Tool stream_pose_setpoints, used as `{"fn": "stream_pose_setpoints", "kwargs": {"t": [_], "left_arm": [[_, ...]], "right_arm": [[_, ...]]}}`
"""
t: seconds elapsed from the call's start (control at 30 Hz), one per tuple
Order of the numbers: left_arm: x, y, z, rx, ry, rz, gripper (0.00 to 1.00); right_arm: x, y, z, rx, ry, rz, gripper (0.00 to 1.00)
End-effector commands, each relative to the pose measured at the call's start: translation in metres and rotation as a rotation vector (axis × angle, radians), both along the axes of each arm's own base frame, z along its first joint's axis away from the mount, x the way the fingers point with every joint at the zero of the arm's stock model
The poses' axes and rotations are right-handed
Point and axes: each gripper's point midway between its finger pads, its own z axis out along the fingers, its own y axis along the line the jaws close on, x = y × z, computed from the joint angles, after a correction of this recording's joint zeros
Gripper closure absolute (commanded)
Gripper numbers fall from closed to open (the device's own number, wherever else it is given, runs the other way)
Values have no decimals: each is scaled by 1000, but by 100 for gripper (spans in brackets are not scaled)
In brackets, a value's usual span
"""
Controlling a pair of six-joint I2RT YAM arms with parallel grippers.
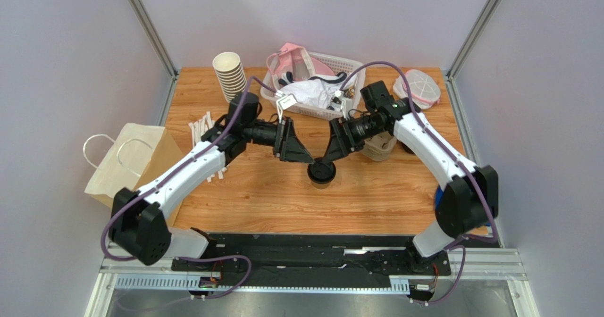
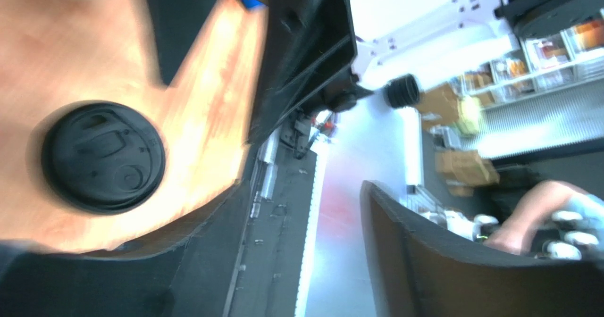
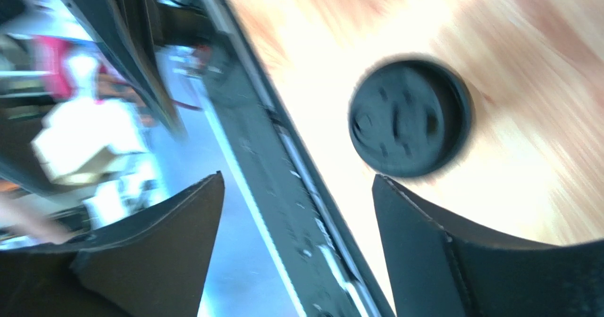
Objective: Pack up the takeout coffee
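Observation:
The takeout coffee (image 1: 322,173), a small brown paper cup under a round black lid, stands upright mid-table. Both grippers hover just above and behind it. My left gripper (image 1: 293,149) is to its upper left and my right gripper (image 1: 334,149) just above it, tips pointing toward each other. In the left wrist view the lid (image 2: 103,156) lies off to the left, outside the open left gripper (image 2: 298,260). From the right wrist the lid (image 3: 410,117) sits just beyond one fingertip (image 3: 397,197) of the open right gripper (image 3: 298,182). Neither gripper holds anything.
A kraft paper bag (image 1: 131,163) with white handles lies at the table's left edge. Behind the arms are a stack of lidless paper cups (image 1: 230,75), white stirrers (image 1: 202,134), a white basket (image 1: 312,94) of oddments, a brown cup carrier (image 1: 379,148) and a white mesh pouch (image 1: 420,87).

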Motion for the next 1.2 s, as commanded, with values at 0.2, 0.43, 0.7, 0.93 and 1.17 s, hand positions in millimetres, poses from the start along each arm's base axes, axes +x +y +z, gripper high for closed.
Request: {"fn": "stream_pose_setpoints", "kwargs": {"t": [0.2, 0.43, 0.7, 0.93, 1.17], "left_arm": [[33, 69, 26, 144, -211, 273, 1], [45, 91, 32, 133, -200, 384, 1], [54, 97, 32, 110, -187, 436, 1], [67, 104, 33, 105, -184, 490, 1], [84, 118, 21, 122, -133, 565, 1]], "right_arm": [[-21, -40, -78, -485, -229, -11, 14], [-22, -11, -103, -497, -202, 5, 14], [11, 31, -115, -432, -167, -107, 17], [51, 65, -115, -367, -141, -265, 19], [101, 96, -117, -342, -115, -443, 19]]}}
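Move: The lidded coffee cup stands about 3 cm to the right hand's left, 2 cm back from it, its middle some 14 cm below. From that hand the cardboard cup carrier is roughly 15 cm ahead and 20 cm right, and the white basket some 31 cm ahead and 6 cm left, both also below. From the left hand the cup lies about 7 cm right, level fore and aft, and 20 cm down. The lidded cup is pushed along forward and left by the right hand, which first dips some 10 cm and draws back about 5 cm, tilting its open fingers about 30 degrees further down, then sweeps low roughly 11 cm forward and 9 cm left with the cup between them. The left hand opens wide and backs off left about 11 cm, also forward, turning counter-clockwise. ##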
